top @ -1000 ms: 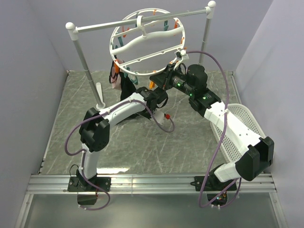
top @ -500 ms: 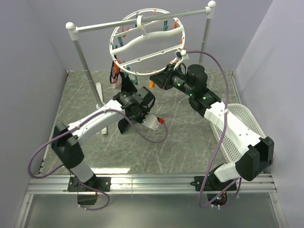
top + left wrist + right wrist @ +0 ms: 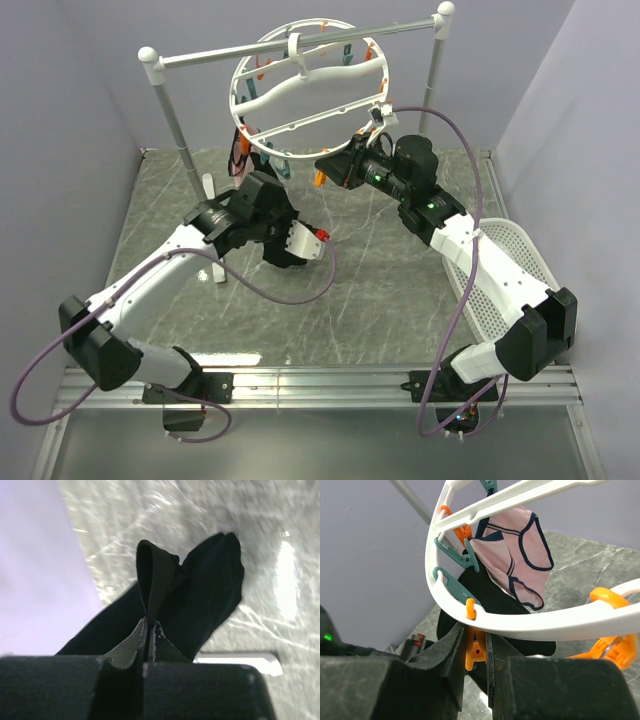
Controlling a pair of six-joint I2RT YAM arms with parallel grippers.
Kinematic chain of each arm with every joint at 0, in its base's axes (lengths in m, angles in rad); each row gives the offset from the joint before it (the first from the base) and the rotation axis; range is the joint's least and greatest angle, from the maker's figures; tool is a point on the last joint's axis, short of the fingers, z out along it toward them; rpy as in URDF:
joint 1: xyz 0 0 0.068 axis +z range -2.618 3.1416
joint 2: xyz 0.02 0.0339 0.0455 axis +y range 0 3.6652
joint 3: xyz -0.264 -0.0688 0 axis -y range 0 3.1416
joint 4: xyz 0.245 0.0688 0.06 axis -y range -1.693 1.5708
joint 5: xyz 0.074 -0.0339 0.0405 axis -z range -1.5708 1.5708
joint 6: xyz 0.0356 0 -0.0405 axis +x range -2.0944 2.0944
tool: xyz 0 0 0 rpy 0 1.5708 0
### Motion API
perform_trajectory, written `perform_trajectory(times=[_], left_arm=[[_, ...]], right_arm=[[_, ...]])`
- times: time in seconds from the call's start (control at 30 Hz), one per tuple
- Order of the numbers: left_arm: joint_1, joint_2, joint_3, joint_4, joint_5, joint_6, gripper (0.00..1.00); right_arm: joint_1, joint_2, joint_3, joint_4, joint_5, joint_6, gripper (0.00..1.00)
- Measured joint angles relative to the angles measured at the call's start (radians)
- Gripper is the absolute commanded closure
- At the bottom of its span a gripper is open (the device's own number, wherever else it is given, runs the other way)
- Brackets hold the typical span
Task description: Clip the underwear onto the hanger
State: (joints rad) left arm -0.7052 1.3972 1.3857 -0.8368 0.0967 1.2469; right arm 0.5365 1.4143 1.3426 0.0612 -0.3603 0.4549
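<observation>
The hanger (image 3: 237,100) is a white ring on the rail, and its rim (image 3: 530,622) crosses the right wrist view. My right gripper (image 3: 475,630) is shut on an orange clothespin (image 3: 476,650) hanging from that rim, at the ring's lower edge (image 3: 322,176). The underwear (image 3: 205,590) is black. My left gripper (image 3: 149,622) is shut on a fold of its band, low and left of the ring. More of the underwear's black fabric (image 3: 490,597) hangs behind the rim, below the teal pins (image 3: 451,550).
A pink garment (image 3: 517,550) is clipped to the ring's left side (image 3: 238,155). The white-and-silver rail stand (image 3: 180,130) spans the back, with its foot (image 3: 210,190) on the marble floor. A white basket (image 3: 515,265) sits at the right. Purple walls close in both sides.
My left arm swung up and to the left, and its gripper closed on the underwear's band. The right arm stayed on the orange clothespin.
</observation>
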Motion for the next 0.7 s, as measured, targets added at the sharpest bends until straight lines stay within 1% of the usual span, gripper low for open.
perform_trajectory(times=[0.13, 0.27, 0.5, 0.7], left_arm=[[0.029, -0.059, -0.013, 0.061, 0.086, -0.033, 1.00], [0.058, -0.065, 0.001, 0.085, 0.182, -0.074, 1.00], [0.115, -0.018, 0.116, 0.086, 0.335, -0.162, 1.00], [0.132, 0.041, 0.204, 0.085, 0.407, -0.207, 1.00]], right_arm=[[-0.002, 0.000, 0.000, 0.007, -0.017, 0.000, 1.00], [-0.003, 0.000, -0.002, 0.018, -0.034, 0.000, 1.00], [-0.006, -0.001, -0.028, 0.066, -0.080, 0.000, 1.00], [-0.010, -0.002, -0.042, 0.094, -0.106, -0.004, 1.00]])
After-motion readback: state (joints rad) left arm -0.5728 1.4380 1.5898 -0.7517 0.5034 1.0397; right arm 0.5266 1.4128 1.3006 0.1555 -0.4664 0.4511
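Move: Held open in the right fingers, the orange clip on the hanger's near rim lies about 9 cm to the right of the left hand, 5 cm ahead and 13 cm above. The next teal clip is some 9 cm to the left of that orange clip and 3 cm farther out; the pink underwear hangs roughly 14 cm ahead, 10 cm left and 9 cm above the left hand. From the right hand, the black underwear's pinched edge is about 9 cm left, 5 cm back and 13 cm below. Lifting the still-pinched free edge of the black underwear towards the orange clip, the left hand rises some 8 cm, drifting about 4 cm right in the later part, while its wrist swings the steeply down-pointing fingers about 25 degrees up, more level and to the right. The right hand keeps its squeeze on the clip, easing back about 1 cm with a slight counter-clockwise turn. ##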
